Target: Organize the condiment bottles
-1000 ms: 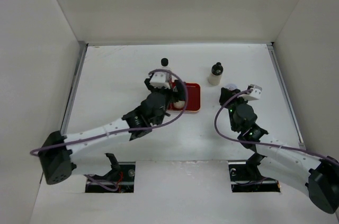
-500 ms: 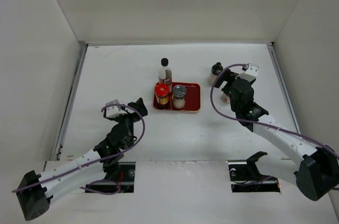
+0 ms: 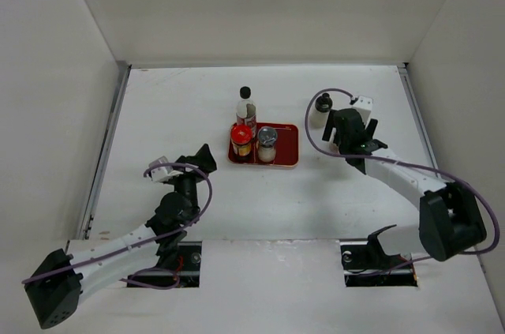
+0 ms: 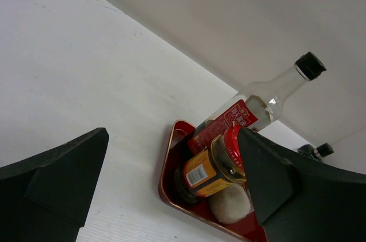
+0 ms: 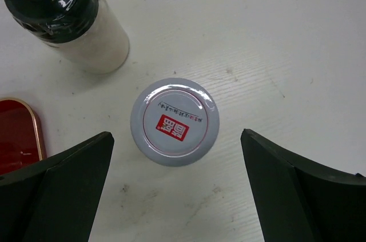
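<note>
A red-capped jar (image 3: 241,141) and a grey-capped shaker (image 3: 267,144) stand in the red tray (image 3: 288,148). The slim black-capped bottle (image 3: 245,106) stands in the tray's back left corner. The squat whitish bottle (image 3: 320,110) is on the table to the right. My right gripper (image 3: 341,135) hovers open, looking straight down on a second grey-capped shaker (image 5: 174,121), which stands between the spread fingers (image 5: 63,185) untouched. My left gripper (image 3: 201,160) is open well above the table, left of the tray, facing the jar (image 4: 214,167) and the slim bottle (image 4: 251,110).
White walls close the table on three sides, with a metal rail (image 3: 110,133) along the left edge. A corner of the tray (image 5: 16,133) and the squat bottle (image 5: 71,19) lie close to the left of the right gripper.
The left arm has drawn back from the tray to the near left, jaws wider. The right gripper has opened and shifted back over the grey-capped shaker beside the squat bottle.
</note>
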`<action>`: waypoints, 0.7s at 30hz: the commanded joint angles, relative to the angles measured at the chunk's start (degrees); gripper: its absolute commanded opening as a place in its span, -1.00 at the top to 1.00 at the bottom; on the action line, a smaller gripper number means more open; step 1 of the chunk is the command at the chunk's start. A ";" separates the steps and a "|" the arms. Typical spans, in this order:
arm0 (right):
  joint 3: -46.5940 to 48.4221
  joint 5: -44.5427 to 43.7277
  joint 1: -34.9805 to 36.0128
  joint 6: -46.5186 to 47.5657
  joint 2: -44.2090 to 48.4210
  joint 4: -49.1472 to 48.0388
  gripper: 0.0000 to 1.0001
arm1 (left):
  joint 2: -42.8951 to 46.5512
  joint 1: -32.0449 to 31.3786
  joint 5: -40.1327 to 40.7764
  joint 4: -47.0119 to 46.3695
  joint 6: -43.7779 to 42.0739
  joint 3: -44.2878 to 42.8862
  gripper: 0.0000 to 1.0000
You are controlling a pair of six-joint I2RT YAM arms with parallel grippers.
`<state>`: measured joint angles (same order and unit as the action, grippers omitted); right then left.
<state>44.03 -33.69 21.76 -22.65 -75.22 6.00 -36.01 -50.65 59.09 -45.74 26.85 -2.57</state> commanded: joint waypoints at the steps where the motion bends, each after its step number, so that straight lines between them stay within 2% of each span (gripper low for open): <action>1: 3.95 1.35 -0.53 0.33 -2.99 -1.24 -1.00 | -1.86 0.43 -0.82 -6.38 0.75 2.92 -1.00; 6: 5.01 1.70 -2.46 0.42 -7.21 -4.50 -1.00 | -4.86 0.16 -1.78 -6.56 0.83 1.69 -1.00; 8: 5.10 2.14 -3.08 0.33 -7.83 -5.55 -0.90 | -5.12 0.07 -2.49 -6.91 0.83 1.60 -1.00; 9: 4.84 2.31 -3.34 0.59 -8.01 -6.52 -0.82 | -5.21 0.25 -2.66 -7.08 0.75 1.60 -1.00; 10: 4.58 2.58 -3.61 0.68 -8.10 -7.75 -0.60 | -5.21 0.51 -2.58 -7.09 0.75 1.69 -1.00; 12: 3.61 2.93 -3.35 1.12 -7.31 -10.03 -0.29 | -4.95 0.69 -2.31 -7.09 0.66 1.95 -1.00; 15: 1.94 2.32 -1.69 3.31 -3.72 -13.82 -0.02 | -5.03 1.39 -2.23 -7.09 0.66 2.04 -1.00; 18: 3.25 1.00 3.41 4.81 0.50 -14.18 0.01 | -5.47 1.74 -2.23 -7.35 0.92 2.30 -1.00; 21: 6.32 2.22 7.10 4.55 0.96 -14.52 0.01 | -6.96 2.18 -2.40 -7.96 0.92 2.04 -1.00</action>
<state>45.23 -31.27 25.80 -19.16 -77.71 0.62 -42.00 -49.08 57.36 -50.43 27.09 -2.57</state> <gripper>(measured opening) 0.705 0.997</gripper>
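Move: Just ahead of the right hand stands the jar with the grey lid, about 3 cm forward, hardly to its right, its middle some 5 cm lower. The black-capped bottle is roughly 7 cm farther out than the jar and 6 cm to the left of it. The red tray's middle is level with the jar, about 22 cm to the left of it. From the left hand the jar lies some 13 cm ahead, 38 cm right and 11 cm lower. Sinking and reaching forward some 3.5 cm over the grey-lidded jar, the open right fingers close on it from both sides near the lid and pinch it. Gripping, the hand then lifts about 3.5 cm and swings left some 4.5 cm towards the red tray, turning slightly counter-clockwise. ##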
